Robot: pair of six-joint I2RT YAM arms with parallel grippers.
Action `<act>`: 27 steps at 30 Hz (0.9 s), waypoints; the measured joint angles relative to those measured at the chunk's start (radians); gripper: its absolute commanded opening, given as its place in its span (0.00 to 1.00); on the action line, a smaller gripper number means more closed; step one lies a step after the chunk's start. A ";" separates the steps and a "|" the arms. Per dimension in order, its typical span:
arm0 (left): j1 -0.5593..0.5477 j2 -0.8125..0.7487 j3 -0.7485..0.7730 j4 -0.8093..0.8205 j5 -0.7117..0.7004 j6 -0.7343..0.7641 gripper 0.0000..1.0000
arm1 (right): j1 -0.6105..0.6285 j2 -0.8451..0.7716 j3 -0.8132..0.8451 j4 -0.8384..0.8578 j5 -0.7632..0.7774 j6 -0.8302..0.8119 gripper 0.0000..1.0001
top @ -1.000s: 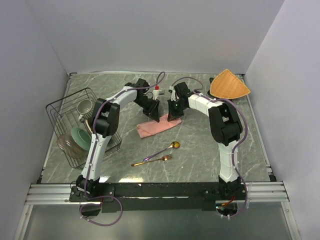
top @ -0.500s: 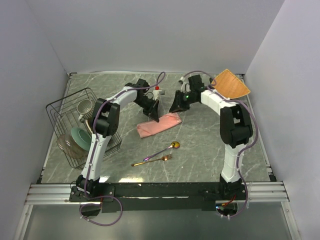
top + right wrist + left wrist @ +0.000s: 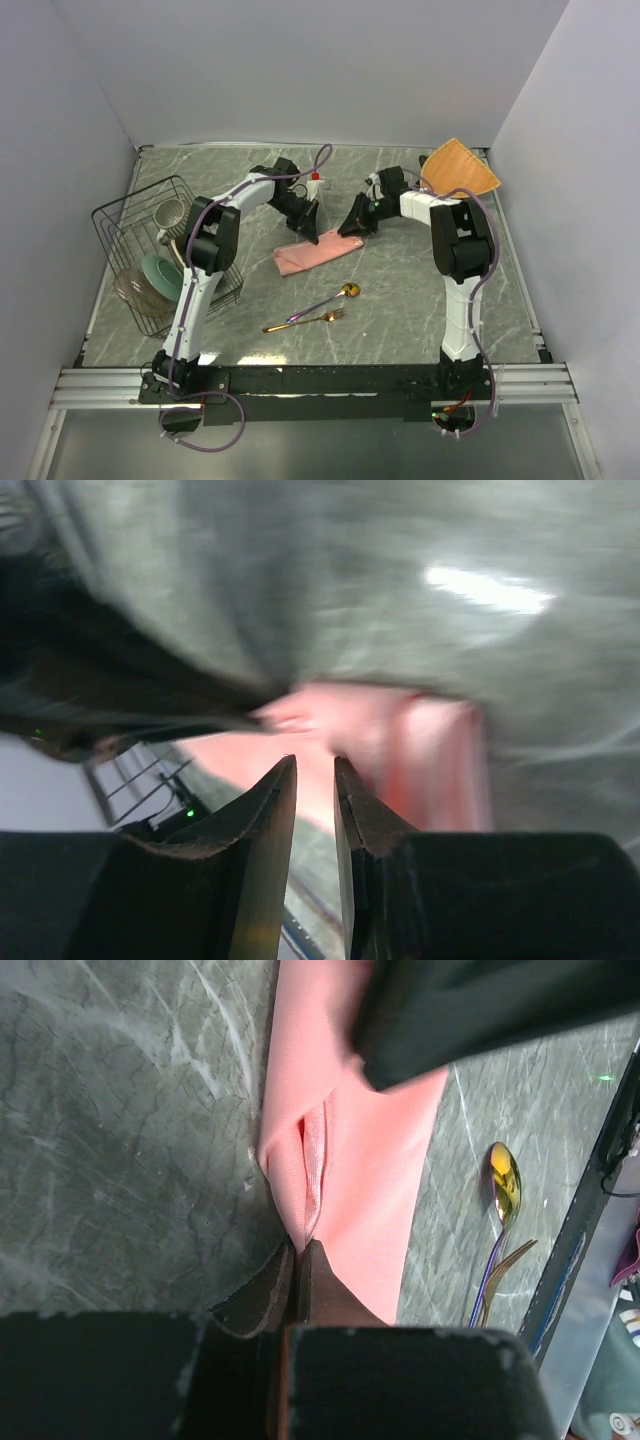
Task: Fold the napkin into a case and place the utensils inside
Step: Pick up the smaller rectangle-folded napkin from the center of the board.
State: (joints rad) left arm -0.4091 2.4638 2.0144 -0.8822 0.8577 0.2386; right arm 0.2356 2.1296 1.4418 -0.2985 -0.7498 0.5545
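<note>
The salmon-pink napkin (image 3: 318,251) lies mid-table as a narrow folded strip, slanting up to the right. My left gripper (image 3: 312,236) is at its back edge, shut on a pinched fold of the cloth (image 3: 312,1165); in the left wrist view the fingertips (image 3: 298,1245) meet on it. At the strip's right end my right gripper (image 3: 352,228) hovers, slightly open (image 3: 315,765) with nothing between the fingers, and the pink napkin (image 3: 400,745) shows blurred beyond them. The gold spoon (image 3: 345,292) and the gold fork (image 3: 305,322) lie side by side nearer the front.
A black wire rack (image 3: 125,225) with crockery stands at the left. An orange-tan woven fan mat (image 3: 458,170) lies at the back right corner. A small red-topped white piece is part of the left gripper's camera mount. Walls close in the back and both sides.
My right gripper opened and let go of the napkin's right end, lifting back a little. The left gripper closed on the napkin's back edge. The napkin's right end has settled flat.
</note>
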 measured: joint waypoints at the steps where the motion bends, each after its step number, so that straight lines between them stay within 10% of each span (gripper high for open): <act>1: 0.000 0.000 0.000 -0.001 0.000 0.004 0.01 | -0.003 0.020 -0.005 0.001 0.006 0.002 0.29; 8: -0.005 -0.002 0.004 -0.008 -0.011 0.037 0.01 | -0.014 0.054 -0.016 -0.002 -0.042 0.022 0.35; 16: -0.018 -0.020 0.004 -0.009 -0.059 0.098 0.01 | -0.023 0.010 0.031 -0.083 -0.035 -0.095 0.65; 27: -0.037 -0.157 -0.126 0.123 -0.234 0.236 0.01 | -0.063 -0.128 0.248 -0.264 0.104 -0.539 0.87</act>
State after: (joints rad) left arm -0.4461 2.3066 1.8889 -0.7593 0.6239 0.4744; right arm 0.1730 2.0014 1.6897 -0.5629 -0.6460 0.0158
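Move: The left hand already pinches the far long edge of the folded napkin near its middle, so the napkin's centre lies about 3 cm back and 1 cm to the right. The spoon is about 15 cm back and 2 cm right, the fork some 19 cm back and 3 cm left. From the right hand, low over the napkin's right end, the napkin's centre is about 6 cm left, 4 cm back and 3 cm down; the spoon is roughly 17 cm back and 5 cm left. Keeping its shut pinch on the napkin's far edge, the left hand stays put at first, then draws it forward about 2 cm, a little left and up, its wrist rolling some 25 degrees. The right hand first dips about 2 cm towards the napkin's right end, then rises well away from it, veering right and forward while its fingers spread wide. ##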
